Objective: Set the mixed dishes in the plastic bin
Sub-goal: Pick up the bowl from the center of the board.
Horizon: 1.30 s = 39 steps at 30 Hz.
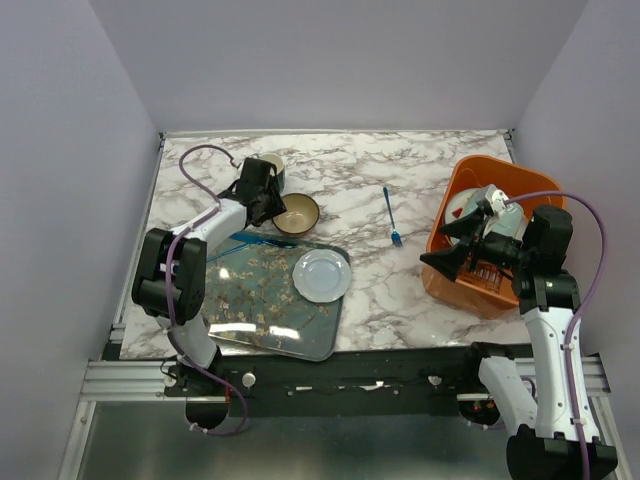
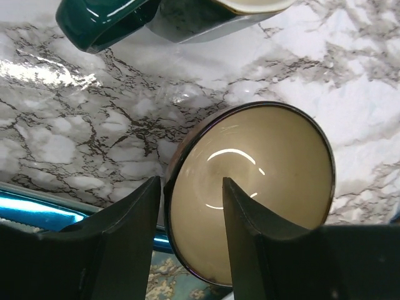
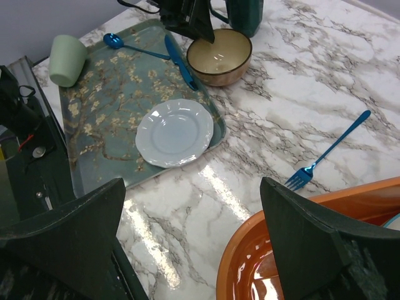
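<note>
The brown bowl [image 1: 297, 214] [image 2: 262, 175] [image 3: 220, 56], cream inside, rests on the marble just past the floral tray. My left gripper [image 1: 272, 206] [image 2: 191, 180] is open and straddles its near rim, one finger outside and one inside. A dark green mug [image 1: 271, 164] [image 2: 100, 25] [image 3: 244, 15] stands just behind. A pale scalloped plate [image 1: 322, 275] [image 3: 175, 132] and a pale green cup [image 3: 67, 59] lie on the tray. The orange plastic bin [image 1: 470, 165] [image 3: 281, 237] at the right holds a white plate [image 1: 462, 208]. My right gripper [image 1: 458, 240] [image 3: 192, 182] hangs open and empty over the bin's left rim.
The dark floral tray [image 1: 260, 300] [image 3: 106, 106] lies at the front left, with a blue spoon [image 3: 128, 47] and another blue utensil [image 3: 180, 62] on it. A blue fork [image 1: 391, 215] [image 3: 331, 150] lies on the marble between the bowl and the bin.
</note>
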### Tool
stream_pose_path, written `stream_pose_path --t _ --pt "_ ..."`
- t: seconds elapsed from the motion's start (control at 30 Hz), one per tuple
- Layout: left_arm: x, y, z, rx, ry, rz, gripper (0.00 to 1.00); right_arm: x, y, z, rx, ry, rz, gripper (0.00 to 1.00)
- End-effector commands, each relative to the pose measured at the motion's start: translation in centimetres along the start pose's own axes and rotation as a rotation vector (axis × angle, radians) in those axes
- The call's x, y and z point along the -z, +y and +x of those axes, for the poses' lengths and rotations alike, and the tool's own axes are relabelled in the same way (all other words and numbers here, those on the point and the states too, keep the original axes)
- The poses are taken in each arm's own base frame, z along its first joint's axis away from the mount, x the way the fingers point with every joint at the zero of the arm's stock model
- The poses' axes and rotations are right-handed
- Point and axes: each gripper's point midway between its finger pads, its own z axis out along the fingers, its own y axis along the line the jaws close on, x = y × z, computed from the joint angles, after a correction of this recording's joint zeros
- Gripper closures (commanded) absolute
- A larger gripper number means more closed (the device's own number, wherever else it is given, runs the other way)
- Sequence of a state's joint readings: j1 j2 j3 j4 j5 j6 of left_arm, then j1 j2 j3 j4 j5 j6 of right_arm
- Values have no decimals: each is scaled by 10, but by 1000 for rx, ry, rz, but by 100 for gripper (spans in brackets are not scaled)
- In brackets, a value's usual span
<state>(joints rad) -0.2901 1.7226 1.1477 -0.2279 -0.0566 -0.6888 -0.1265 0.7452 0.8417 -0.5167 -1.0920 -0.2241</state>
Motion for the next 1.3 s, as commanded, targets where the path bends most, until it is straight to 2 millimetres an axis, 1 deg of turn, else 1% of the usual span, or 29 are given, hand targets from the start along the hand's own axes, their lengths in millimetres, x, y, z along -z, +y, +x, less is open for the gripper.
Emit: stream_pose_path --t 0.0,0.1,0.17,0.2,0.23,0.3,0.33,0.4,0.43,0.5,0.57,0.63,0.67,0.7,0.77,0.87,0.9,0.93,1.0,1.03,1.07,1.1,1.17,1.2,1.23,1.27 --pt "-7 14 5 -74 14 -113 52 1 -3 2 -4 -3 18 4" --pt "-11 16 8 -83 23 -123 54 1 -3 2 -3 -3 21 4" --pt "-12 16 10 -87 28 -122 60 1 -4 2 -4 -2 24 4" --pt "-11 16 10 -87 30 -119 63 1 -4 2 -4 -2 24 4" --pt "-11 14 9 -87 24 -110 69 1 -4 1 -3 -2 24 4" --pt "-6 10 6 -86 11 -91 74 1 -4 2 -4 -2 24 4" --pt "-5 7 3 -85 2 -78 81 1 -4 2 -4 -2 24 4" --pt "-1 3 4 -84 1 -48 89 1 -4 2 -4 -1 26 4" --pt "4 -3 -3 -80 -24 -20 95 1 -4 2 -3 -2 26 4" --pt "13 -12 -5 -76 -36 28 100 1 -4 2 -3 -1 29 4" --pt "19 -22 -10 -66 -59 78 100 1 -5 2 -1 -1 30 4" --pt "30 -34 -13 -52 -75 147 100 1 -5 2 -3 -1 32 4" --pt "34 -40 -12 -47 -74 181 100 1 -5 3 -1 0 33 4" --pt "44 -49 -10 -34 -65 237 100 1 -6 3 -1 0 35 4" --pt "54 -61 -12 -30 -86 290 100 1 -6 3 0 0 35 4" --pt "74 -83 -4 -38 -91 383 100 1 -6 3 -1 0 33 4" --pt "80 -87 -1 -40 -94 400 100 0 -6 4 -4 2 33 4" --pt "86 -97 6 -52 -91 427 100 0 -6 4 -7 2 31 4" --pt "98 -105 16 -55 -95 453 100 0 -6 5 -11 2 28 3" --pt "107 -121 22 -60 -108 495 100 0 -5 5 -17 1 24 2" --pt "111 -125 23 -56 -130 495 100 -1 -3 5 -19 -2 12 1" --pt "120 -130 25 -53 -148 505 100 -1 -2 5 -22 -4 1 1" --pt "131 -142 33 -43 -193 488 100 -3 1 5 -43 -13 -19 0" --pt "140 -147 32 -36 -215 494 100 -3 1 5 -49 -14 -24 0" --pt "145 -150 34 -30 -227 490 100 -4 0 7 -58 -14 -25 0" --pt "154 -159 45 -37 -229 505 100 -4 0 6 -59 -18 -23 0"
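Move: The left hand hangs half open over the bowl's left rim; the bowl's middle lies about 6 cm to its right, roughly level with it fore and aft, and 4 cm below. The mug stands some 9 cm ahead and 2 cm left, the blue knife about 5 cm back and 4 cm left, the small plate roughly 13 cm back and 11 cm right. From the right hand the bowl is about 21 cm ahead, 31 cm left and well below. The left hand sinks 2 cm, pinches the bowl's left rim, then lifts it about 9 cm, swinging right and back. ##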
